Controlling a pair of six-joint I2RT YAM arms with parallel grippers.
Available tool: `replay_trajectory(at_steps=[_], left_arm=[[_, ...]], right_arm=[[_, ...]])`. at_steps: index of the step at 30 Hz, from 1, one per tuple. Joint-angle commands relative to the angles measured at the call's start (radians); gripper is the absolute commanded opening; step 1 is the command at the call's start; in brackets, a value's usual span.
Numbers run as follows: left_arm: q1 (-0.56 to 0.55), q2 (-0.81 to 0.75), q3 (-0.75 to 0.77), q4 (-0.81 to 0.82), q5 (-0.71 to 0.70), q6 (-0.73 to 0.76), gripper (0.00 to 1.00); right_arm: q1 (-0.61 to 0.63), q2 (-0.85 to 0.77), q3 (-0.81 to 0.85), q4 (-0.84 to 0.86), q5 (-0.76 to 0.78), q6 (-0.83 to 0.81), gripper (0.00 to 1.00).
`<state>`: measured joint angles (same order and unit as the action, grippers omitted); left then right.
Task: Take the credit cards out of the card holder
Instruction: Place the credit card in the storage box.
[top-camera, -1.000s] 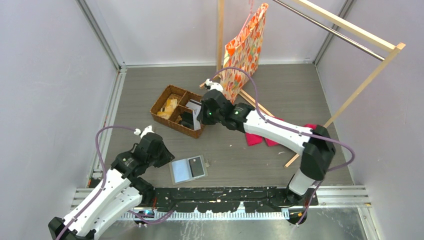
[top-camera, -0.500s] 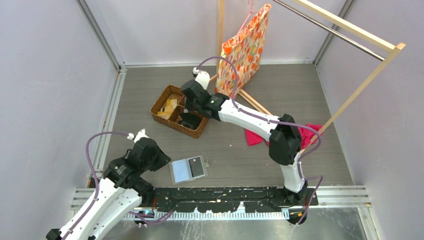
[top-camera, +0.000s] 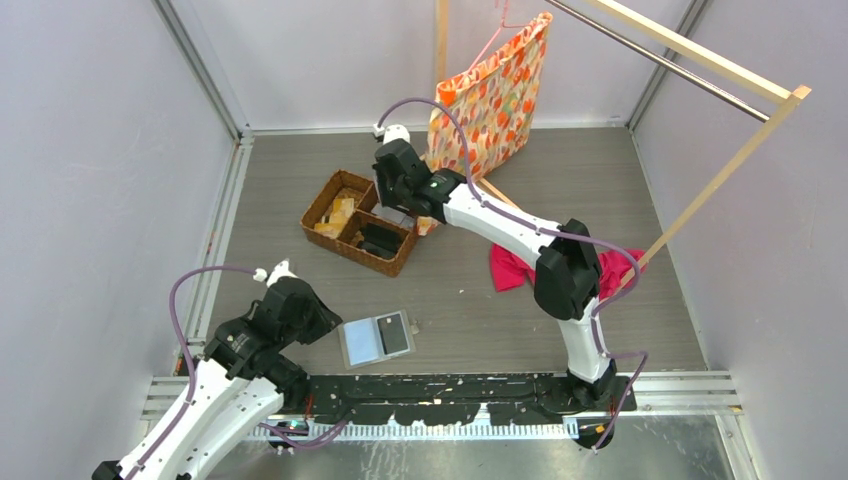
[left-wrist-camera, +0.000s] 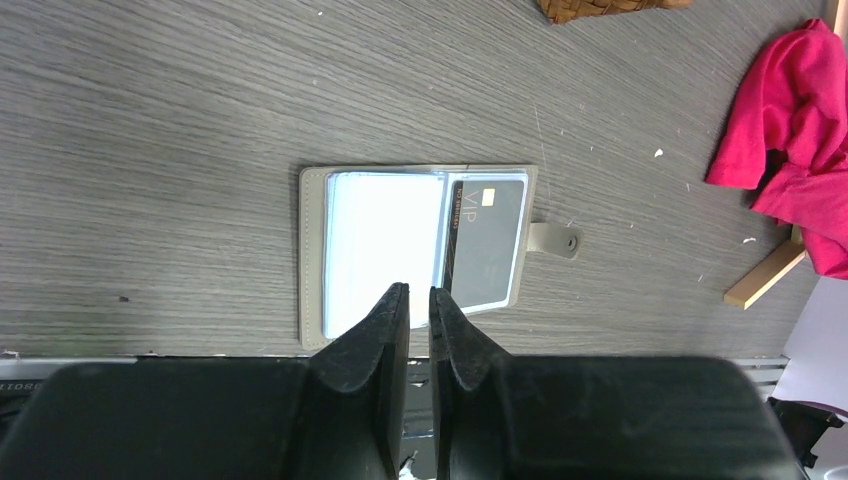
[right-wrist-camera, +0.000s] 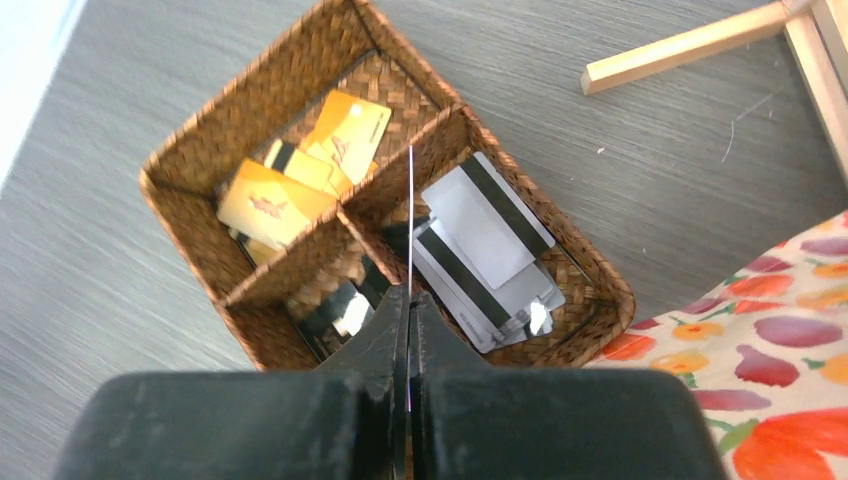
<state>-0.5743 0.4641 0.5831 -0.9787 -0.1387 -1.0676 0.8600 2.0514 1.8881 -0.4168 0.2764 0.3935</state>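
The card holder (top-camera: 377, 338) lies open on the table near the front. In the left wrist view the card holder (left-wrist-camera: 318, 250) shows a pale blue panel on the left and a dark card marked VIP (left-wrist-camera: 488, 245) in its right sleeve. My left gripper (top-camera: 322, 320) hangs just left of it, its tips (left-wrist-camera: 418, 290) nearly together and empty. My right gripper (top-camera: 393, 203) is over the wicker basket. In the right wrist view the right gripper (right-wrist-camera: 410, 295) is shut on a thin credit card (right-wrist-camera: 410, 220), seen edge-on above the basket's divider.
The brown wicker basket (top-camera: 312, 212) is divided into compartments (right-wrist-camera: 250, 105) that hold orange cards (right-wrist-camera: 320, 150), whitish striped cards (right-wrist-camera: 480, 250) and dark cards. A pink cloth (top-camera: 515, 272), an orange patterned bag (top-camera: 490, 95) and a wooden rack (top-camera: 700, 60) stand to the right and back.
My right arm swung left and back over the basket, still gripping its card. The orange bag's lower end swung left. My left arm drew back slightly from the card holder.
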Motion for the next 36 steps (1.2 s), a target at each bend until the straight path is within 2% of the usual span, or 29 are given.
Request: replay_trajectory(at_steps=[1, 8, 19, 36], left_arm=[[0.004, -0.003, 0.018, 0.006, -0.005, -0.003, 0.15], [0.004, 0.000, 0.004, 0.015, 0.009, -0.001, 0.15], [0.004, 0.009, -0.031, 0.062, 0.035, -0.008, 0.15], [0.004, 0.021, -0.039, 0.082, 0.047, -0.009, 0.15]], right_arm=[[0.012, -0.036, -0.012, 0.024, -0.077, -0.255, 0.01], [0.015, -0.060, -0.022, -0.001, -0.117, -0.379, 0.01], [0.027, -0.063, -0.010, -0.088, 0.136, -0.673, 0.01], [0.029, 0.105, 0.051, -0.049, 0.134, -0.887, 0.01]])
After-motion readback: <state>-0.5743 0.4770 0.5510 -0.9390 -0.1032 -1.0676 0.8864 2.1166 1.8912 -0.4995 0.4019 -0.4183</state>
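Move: The grey-card compartment of the storage box, where the held card is bound, lies about 7 cm ahead of the right hand, practically level with it sideways and some 15 cm below. The black-card compartment is roughly 3 cm to that hand's left, about level fore and aft, and the yellow-card one some 6 cm ahead and 11 cm left. From the idle left hand the grey-card compartment is about 31 cm ahead and 10 cm to the right. The card, still pinched edge-on in the right fingers, is rolled about 50 degrees counter-clockwise until it lines up with the long far wall of the grey-card compartment. Meanwhile the right hand eases slightly back and down, swings about 4 cm right, then creeps forward and sinks towards the compartment, fingers staying shut. ##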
